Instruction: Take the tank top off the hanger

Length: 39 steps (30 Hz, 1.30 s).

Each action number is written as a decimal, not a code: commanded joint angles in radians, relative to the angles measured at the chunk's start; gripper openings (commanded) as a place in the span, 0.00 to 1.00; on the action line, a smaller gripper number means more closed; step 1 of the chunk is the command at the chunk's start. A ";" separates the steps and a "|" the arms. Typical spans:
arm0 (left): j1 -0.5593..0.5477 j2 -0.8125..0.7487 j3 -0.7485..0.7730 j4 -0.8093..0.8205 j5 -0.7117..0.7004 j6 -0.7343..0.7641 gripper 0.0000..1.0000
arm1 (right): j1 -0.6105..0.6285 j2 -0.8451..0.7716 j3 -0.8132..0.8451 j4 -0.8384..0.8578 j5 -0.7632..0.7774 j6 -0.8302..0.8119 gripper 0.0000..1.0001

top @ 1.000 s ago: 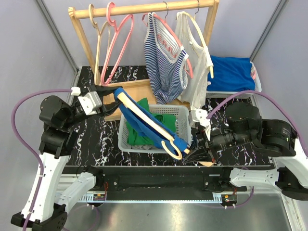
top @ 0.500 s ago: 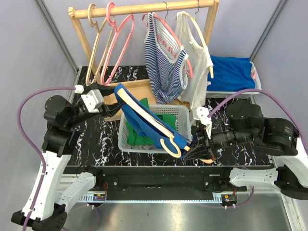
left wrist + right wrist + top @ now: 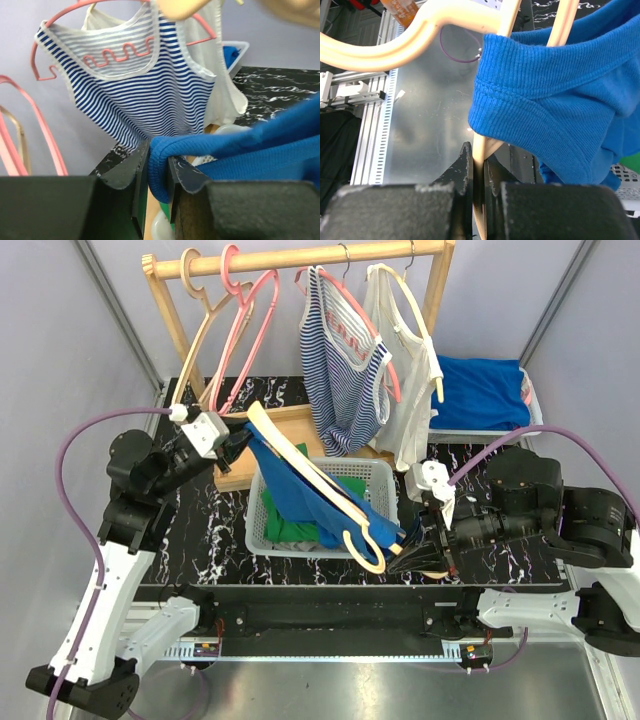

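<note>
A blue tank top (image 3: 300, 490) hangs on a cream wooden hanger (image 3: 356, 542) that slants above the white basket (image 3: 262, 532). My left gripper (image 3: 240, 437) is at the garment's upper left end. In the left wrist view it (image 3: 157, 165) is shut on a folded ribbed edge of the tank top (image 3: 240, 150). My right gripper (image 3: 408, 552) is at the lower right end. In the right wrist view it (image 3: 479, 160) is shut on the thin end of the hanger (image 3: 445, 15), with the tank top (image 3: 560, 90) bunched just above the jaws.
The basket holds green cloth (image 3: 285, 522). Behind it a wooden rack (image 3: 300, 257) carries bare pink and cream hangers (image 3: 245, 330), a blue-striped tank top (image 3: 345, 370) and a white top (image 3: 410, 390). A bin with blue cloth (image 3: 480, 390) sits at the back right.
My left gripper has moved up and right towards the rack and closed on the blue fabric's edge. The hanger now tilts more steeply. My right gripper shifted slightly, still gripping the hanger.
</note>
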 commanded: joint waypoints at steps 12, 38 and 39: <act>-0.012 0.008 0.017 0.017 0.193 -0.070 0.99 | 0.001 0.000 0.002 0.103 0.123 -0.051 0.00; -0.027 0.039 0.172 -0.212 0.363 0.403 0.99 | -0.246 0.370 0.158 0.061 -0.372 -0.192 0.00; -0.029 0.046 0.177 -0.224 0.363 0.423 0.99 | -0.246 0.371 0.172 0.055 -0.380 -0.192 0.00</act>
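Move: The left hand pinches one end of the blue tank top. The wooden hanger's far tip is some 6 cm above it, about 3 cm ahead and 2 cm right; the tank top's middle is about 13 cm right and 10 cm back. An empty pink hanger is some 13 cm straight ahead. The right hand grips the wooden hanger's near arm, with the basket about 13 cm left, 11 cm ahead and 28 cm below, and the tank top's middle 12 cm left and 10 cm ahead. The left fingers let go of the blue tank top's end, opening wide as the hand dips. That hand then backs off and rises, about 10 cm back from its farthest reach, before easing forward and down with fingers open astride the hanger's bare arm. The right hand keeps its grip on the hanger, sweeping it forward and left, slightly down, over the basket, about 12 cm. ##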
